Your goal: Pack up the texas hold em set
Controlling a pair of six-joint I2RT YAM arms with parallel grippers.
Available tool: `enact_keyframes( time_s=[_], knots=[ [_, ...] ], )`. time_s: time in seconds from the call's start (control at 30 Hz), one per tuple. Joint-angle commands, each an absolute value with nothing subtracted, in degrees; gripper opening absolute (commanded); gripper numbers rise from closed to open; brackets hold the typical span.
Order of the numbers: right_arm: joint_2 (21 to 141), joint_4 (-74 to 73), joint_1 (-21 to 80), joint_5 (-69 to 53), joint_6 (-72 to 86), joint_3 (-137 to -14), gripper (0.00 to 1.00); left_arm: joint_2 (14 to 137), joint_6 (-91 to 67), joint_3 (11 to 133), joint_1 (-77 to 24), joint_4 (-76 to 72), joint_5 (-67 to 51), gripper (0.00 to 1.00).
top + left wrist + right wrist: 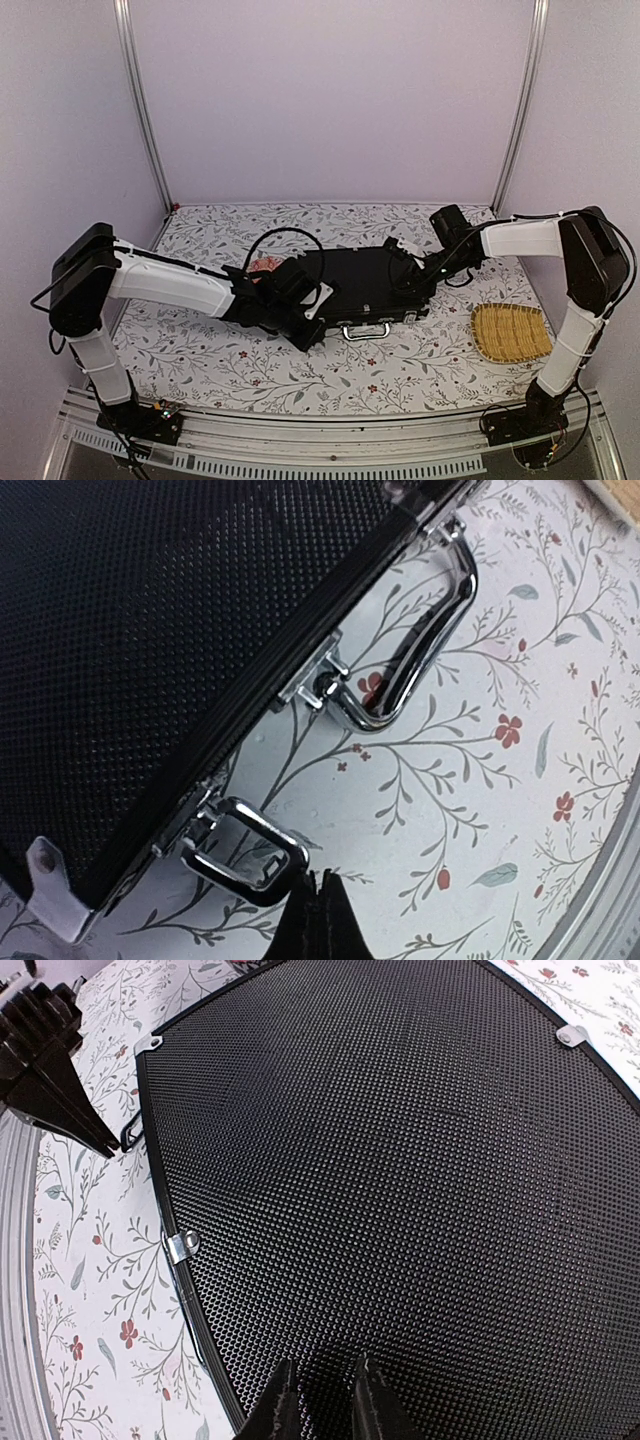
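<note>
The black briefcase (365, 280) lies shut on the flowered table, with its silver handle (366, 329) facing the near edge. In the left wrist view its dimpled lid (150, 630) fills the upper left, and the handle (430, 640) lies flat on the cloth. A silver latch (245, 850) stands flipped outward. My left gripper (318, 885) is shut, its tip right beside that latch's outer corner. My right gripper (328, 1385) rests over the lid (400, 1160) near its right end, fingers a little apart with nothing between them. Chips, disc and cards are out of view.
A yellow woven tray (511, 331) sits at the right, near my right arm's base. A red-pink patterned thing (265, 265) peeks out behind my left arm. The table's metal front rail (610, 880) runs close below the briefcase. Cables loop above the case.
</note>
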State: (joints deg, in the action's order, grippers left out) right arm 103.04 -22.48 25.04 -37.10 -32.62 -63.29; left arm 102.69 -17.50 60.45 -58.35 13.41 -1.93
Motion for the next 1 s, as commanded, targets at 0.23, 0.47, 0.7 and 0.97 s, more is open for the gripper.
enact_keyframes(
  time_s=[0.23,0.47,0.7,0.97],
  knots=[
    [107.2,-26.5,25.4,-33.7,-33.0,-61.1,0.21,107.3,-16.6,57.5,-58.1,3.6,3.8,0.0],
    [107.6,-26.5,25.4,-33.4,-33.0,-61.0,0.21,104.6,-17.6,54.1,-58.5,-1.1,9.8,0.0],
    [107.5,-26.5,25.4,-33.4,-33.3,-60.6,0.22,91.7,-13.8,44.2,-58.4,-2.2,5.8,0.01],
    [108.5,-26.7,25.4,-34.3,-33.5,-60.7,0.23,83.7,-5.6,32.9,-54.8,-11.4,4.3,0.74]
  ],
)
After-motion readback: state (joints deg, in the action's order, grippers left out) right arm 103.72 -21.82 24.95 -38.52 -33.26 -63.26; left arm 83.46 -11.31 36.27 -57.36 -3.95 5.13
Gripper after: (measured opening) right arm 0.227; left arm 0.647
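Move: The left hand, shut, is at the case's left latch loop, which sticks out from the front edge: the loop's middle is some 2 cm ahead and about 1 cm below. From this hand the carry handle is about 10 cm right and 1 cm ahead, and the patterned bowl roughly 11 cm left and 15 cm ahead. From the right hand, on the lid, that latch lies about 19 cm left, 10 cm back and 4 cm lower. With its fingers still shut, the left hand pushes the left latch loop down about 3 cm while easing a couple of centimetres forward, so that the fingertips bear in against the case's front, and the right hand stays put on the right part of the lid. The left hand then backs off from the latch, going some 5 cm left and as much up while drawing slightly back, its fingertips swinging forward by about 15 degrees and the fingers opening to roughly two thirds as it gets clear. ##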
